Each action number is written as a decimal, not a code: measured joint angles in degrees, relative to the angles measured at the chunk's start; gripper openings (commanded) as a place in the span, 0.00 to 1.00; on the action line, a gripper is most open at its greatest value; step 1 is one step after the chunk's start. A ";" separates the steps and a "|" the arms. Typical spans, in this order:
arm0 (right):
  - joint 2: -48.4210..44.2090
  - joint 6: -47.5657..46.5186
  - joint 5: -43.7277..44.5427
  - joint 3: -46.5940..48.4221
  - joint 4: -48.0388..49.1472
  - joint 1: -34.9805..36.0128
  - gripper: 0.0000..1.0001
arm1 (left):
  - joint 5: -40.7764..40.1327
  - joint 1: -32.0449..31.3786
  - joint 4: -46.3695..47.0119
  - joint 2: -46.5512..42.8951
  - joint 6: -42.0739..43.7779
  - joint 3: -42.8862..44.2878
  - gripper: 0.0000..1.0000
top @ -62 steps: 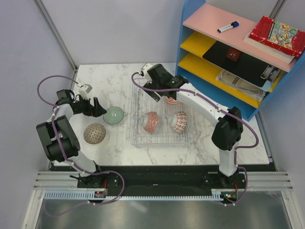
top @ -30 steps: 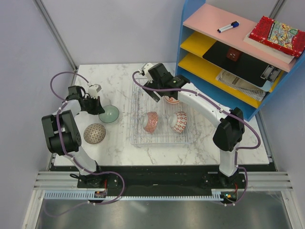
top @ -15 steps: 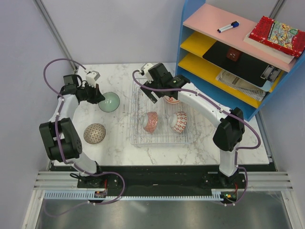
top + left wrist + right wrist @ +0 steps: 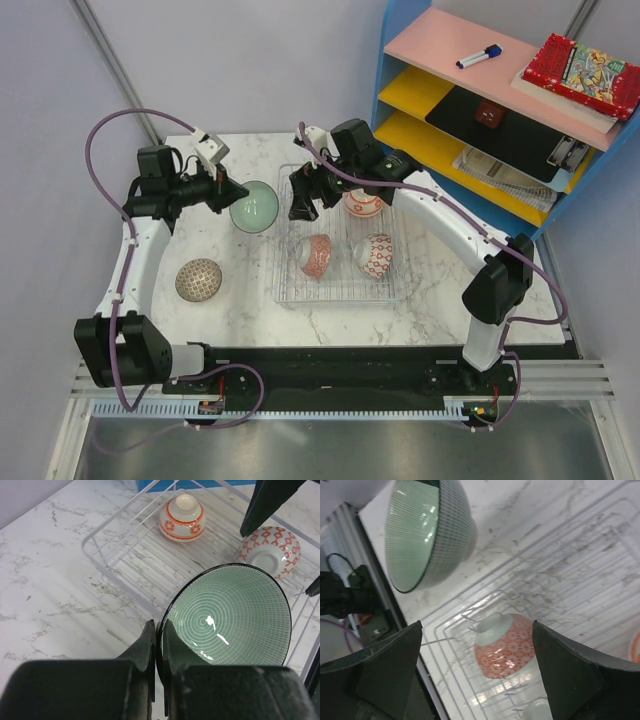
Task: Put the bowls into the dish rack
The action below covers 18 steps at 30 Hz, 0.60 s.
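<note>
My left gripper [image 4: 236, 193] is shut on the rim of a green bowl [image 4: 254, 206] and holds it tilted in the air just left of the dish rack [image 4: 283, 262]. In the left wrist view both fingers pinch the green bowl's [image 4: 227, 615] dark rim, with my left gripper [image 4: 160, 630] at its left edge. My right gripper [image 4: 303, 200] hangs open over the rack's far left corner, with nothing between its fingers. Its wrist view shows my right gripper [image 4: 477, 624] above a red flowered bowl [image 4: 507, 642], with the green bowl [image 4: 422, 530] at the upper left.
The rack holds a red flowered bowl [image 4: 317, 255], a red lattice bowl [image 4: 377, 256] and a white-and-orange bowl [image 4: 363, 204]. A brown speckled bowl [image 4: 198, 280] sits on the marble table [image 4: 250, 310] at the left. A blue shelf unit [image 4: 480, 150] stands at the back right.
My left arm has lifted the green bowl off the table and carried it right, toward the rack. My right gripper has shifted slightly toward the rack's left side, staying open.
</note>
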 measured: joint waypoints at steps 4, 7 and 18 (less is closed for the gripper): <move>-0.72 3.96 -10.27 -2.05 2.73 -1.05 0.97 | 0.09 -1.84 -0.46 -2.27 -0.15 -1.01 0.02; -0.79 7.61 -17.07 -4.61 5.92 -3.10 0.97 | -0.02 -2.38 -0.44 -2.38 -0.17 -1.38 0.02; -0.59 21.86 -28.98 -14.36 19.37 -8.57 0.97 | -0.42 -8.26 -0.70 -2.38 -0.63 -2.38 0.02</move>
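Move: The left hand already holds the green bowl by its rim, the bowl's middle about 4 cm back and 4 cm to the right of its finger pads, nearly level. From the right hand the bowl is about 11 cm to the left and 2 cm back, at about the same height. The red bowl standing in the dish rack is roughly 5 cm back, 5 cm right and 20 cm below the right hand; the rack's middle is some 11 cm right, 4 cm ahead and 23 cm below. The left hand keeps its pinch on the rim and carries the green bowl level, about 5 cm to the right and 3 cm back, towards the open right gripper over the rack's left edge, turning slightly clockwise as it goes. Meanwhile the right hand, fingers staying wide open, shifts only a couple of centimetres back and mostly swivels some 30 degrees, so that its fingers swing round from left-and-forward to nearly straight left and point less steeply down, facing the bowl for a handover but not closing. ##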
